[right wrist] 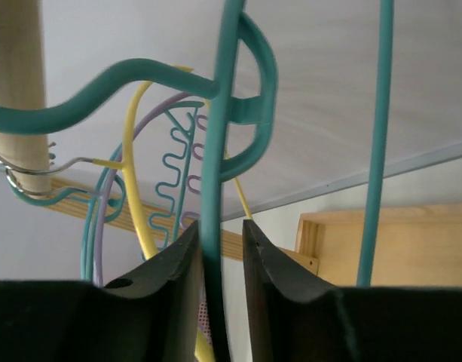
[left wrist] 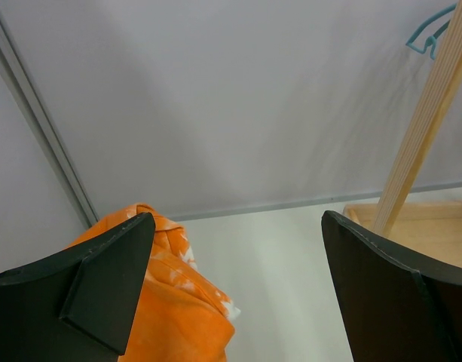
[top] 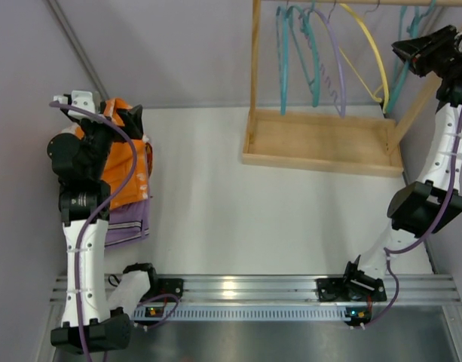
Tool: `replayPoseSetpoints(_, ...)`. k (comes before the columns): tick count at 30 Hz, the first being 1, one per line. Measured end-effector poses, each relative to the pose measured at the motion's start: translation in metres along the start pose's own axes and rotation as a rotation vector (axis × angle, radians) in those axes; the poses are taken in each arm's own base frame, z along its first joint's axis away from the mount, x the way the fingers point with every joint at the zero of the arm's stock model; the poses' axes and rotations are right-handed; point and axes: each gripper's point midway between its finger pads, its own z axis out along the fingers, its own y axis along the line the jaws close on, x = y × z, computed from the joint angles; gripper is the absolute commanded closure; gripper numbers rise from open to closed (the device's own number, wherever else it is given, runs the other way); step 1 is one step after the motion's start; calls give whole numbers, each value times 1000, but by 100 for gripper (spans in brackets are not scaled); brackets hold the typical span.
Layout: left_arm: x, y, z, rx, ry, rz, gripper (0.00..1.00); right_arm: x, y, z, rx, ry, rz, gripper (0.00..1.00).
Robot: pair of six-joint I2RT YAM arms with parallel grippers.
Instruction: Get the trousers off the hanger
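Observation:
The orange trousers [top: 131, 164] with white blotches lie in a heap on the table at the far left; in the left wrist view the trousers [left wrist: 178, 302] sit below and behind the left finger. My left gripper [top: 122, 115] [left wrist: 238, 219] hovers over their far end, wide open and empty. At the top right, by the rack, my right gripper [top: 408, 50] [right wrist: 219, 226] has the teal hanger [right wrist: 215, 151] [top: 401, 81] between its jaws. The hanger's arm rests against the left finger [right wrist: 178, 264], with a thin gap to the right finger [right wrist: 264, 264]. No cloth hangs on the hanger.
A wooden rack [top: 321, 139] stands at the back right with teal [top: 298, 53], purple [top: 332, 53] and yellow hangers [top: 374, 53] on its rail. A purple cloth [top: 129, 222] lies under the trousers. The rack's post [left wrist: 423, 143] shows in the left wrist view.

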Motion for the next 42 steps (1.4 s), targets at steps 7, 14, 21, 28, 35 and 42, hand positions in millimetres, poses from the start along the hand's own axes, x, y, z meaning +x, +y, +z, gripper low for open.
replayPoseSetpoints(7, 11, 2, 5, -4, 98, -17, 2, 14, -18, -8, 69, 5, 18, 10)
replayPoseSetpoints(14, 53, 5, 13, 2, 284, -52, 2, 14, 9, -49, 102, -69, -89, 1)
replayPoseSetpoints(21, 104, -1, 26, 72, 518, -59, 2, 17, 29, -115, 175, -194, -255, 1)
replayPoseSetpoints(28, 147, -126, 13, 360, 654, 118, 2, 57, -5, -150, 264, -159, -389, 1)
replayPoseSetpoints(35, 188, -176, 7, 454, 770, 142, 2, 132, -17, -173, 183, 3, -500, 1)
replayPoseSetpoints(42, 214, -192, -1, 448, 864, 100, 2, 213, 0, -198, 52, 143, -689, 1)
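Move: The teal hanger is still between the right fingers, its middle about 3 cm ahead of that hand, roughly 2 cm right and 4 cm below. The rack's rod runs some 6 cm ahead and 8 cm above, at no sideways offset; the yellow hanger is about 3 cm ahead, 9 cm left and 3 cm lower. From the empty left hand, the orange trousers lie about 4 cm ahead, 11 cm left and 30 cm below. Open the right gripper wide to let go of the teal hanger at the rod, and draw it back about 25 cm, then also down and left, rolling its left side down. Meanwhile keep the left gripper open, tip it downward with a short forward reach, then swing it right some 20 cm over bare tabletop, sinking throughout and turning clockwise. ##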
